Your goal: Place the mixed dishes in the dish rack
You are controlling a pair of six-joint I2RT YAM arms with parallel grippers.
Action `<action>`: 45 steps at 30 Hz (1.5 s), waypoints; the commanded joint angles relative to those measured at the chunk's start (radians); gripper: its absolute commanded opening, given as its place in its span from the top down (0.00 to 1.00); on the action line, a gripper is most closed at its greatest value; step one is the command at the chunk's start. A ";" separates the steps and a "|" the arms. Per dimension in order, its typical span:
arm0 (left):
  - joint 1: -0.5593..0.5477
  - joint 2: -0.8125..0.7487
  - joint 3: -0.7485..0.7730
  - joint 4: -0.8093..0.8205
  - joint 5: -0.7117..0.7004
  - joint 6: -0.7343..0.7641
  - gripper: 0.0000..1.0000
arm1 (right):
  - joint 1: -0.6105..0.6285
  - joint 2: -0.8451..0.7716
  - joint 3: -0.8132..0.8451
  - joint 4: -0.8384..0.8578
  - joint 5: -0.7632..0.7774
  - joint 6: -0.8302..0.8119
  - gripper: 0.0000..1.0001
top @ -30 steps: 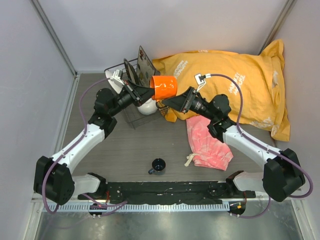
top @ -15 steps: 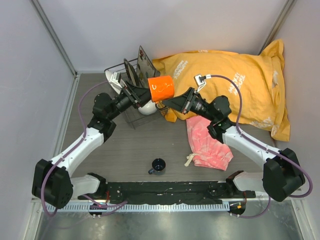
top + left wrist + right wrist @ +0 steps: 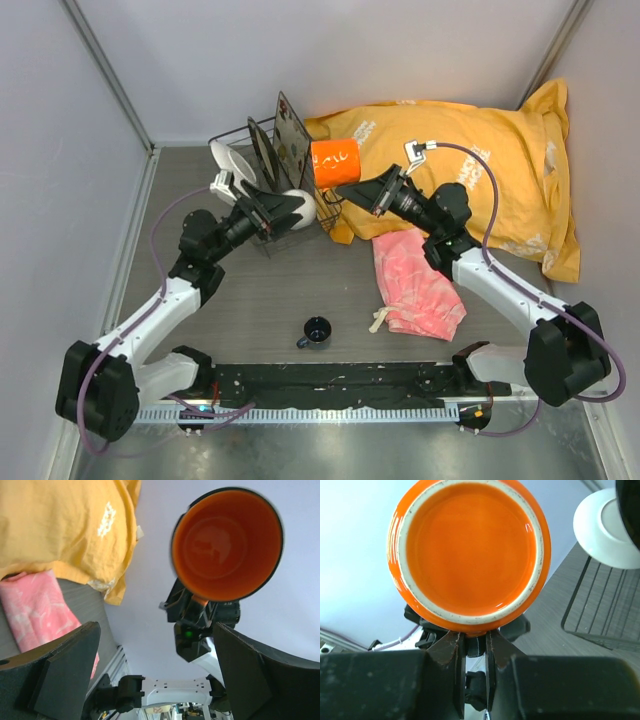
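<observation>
The orange mug [image 3: 335, 163] hangs in the air beside the dish rack [image 3: 243, 133], and my right gripper [image 3: 357, 188] is shut on its handle. The right wrist view shows the mug's base [image 3: 469, 550] just above the narrow-set fingers of the right gripper [image 3: 475, 645]. My left gripper [image 3: 288, 206] stands open and empty, apart from the mug, over the white bowl [image 3: 305, 205]. The left wrist view looks into the mug's mouth [image 3: 227, 542] beyond the wide-spread left gripper [image 3: 160, 672]. The small dark-blue cup [image 3: 316, 332] stands near the front edge.
A white plate [image 3: 227, 160], a dark plate [image 3: 264, 148] and a square dark tray [image 3: 292, 125] stand upright in the rack. A big yellow bag [image 3: 470, 160] lies at the back right, with a pink cloth [image 3: 415, 285] in front of it.
My left gripper has opened, let go of the mug and drawn back down-left. The right gripper has shut on the mug and moved it slightly back and right.
</observation>
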 commanded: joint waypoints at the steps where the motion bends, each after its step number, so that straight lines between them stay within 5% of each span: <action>1: 0.043 -0.087 -0.080 -0.031 0.000 0.012 0.00 | -0.011 -0.060 0.104 0.031 -0.002 -0.064 0.99; 4: 0.076 -0.173 -0.121 -0.133 -0.021 0.049 0.00 | -0.011 -0.026 0.171 -0.079 -0.020 -0.127 0.99; 11: 0.124 -0.292 0.210 -0.919 -0.295 0.516 0.00 | 0.006 0.139 0.437 -0.594 -0.065 -0.419 0.99; 22: 0.144 -0.292 0.505 -1.336 -0.651 0.730 0.00 | 0.225 0.319 0.742 -0.959 0.280 -0.714 0.99; 27: 0.148 -0.281 0.582 -1.445 -0.800 0.773 0.00 | 0.288 0.411 0.819 -0.994 0.375 -0.766 0.99; 35: 0.148 -0.299 0.573 -1.461 -0.794 0.776 0.00 | 0.365 0.600 1.010 -1.086 0.637 -0.866 0.99; 45: 0.148 -0.312 0.568 -1.465 -0.780 0.782 0.00 | 0.383 0.773 1.137 -1.091 0.753 -0.837 0.99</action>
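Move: Ahead and to the left of the right hand, which already holds the orange mug by its handle, lies the free front-left part of the dish rack, about 14 cm farther out, 20 cm left and 27 cm below. The white bowl in the rack is roughly 14 cm ahead and 11 cm left; the dark-rimmed plate stands some 24 cm ahead and 20 cm left, the white plate 22 cm ahead and 27 cm left. From the left hand, that rack spot is about 15 cm ahead and 10 cm left, well below. Carrying the orange mug by its handle, the right hand first goes forward and slightly up, then sinks some 16 cm while travelling about 13 cm left and further forward to above the rack, left of the bowl; it rolls about 65 degrees, left side down, tipping the mug's mouth downward. The left hand, open and empty, clears out some 21 cm left, dipping briefly, its fingers swinging from rightward to forward-and-down. ##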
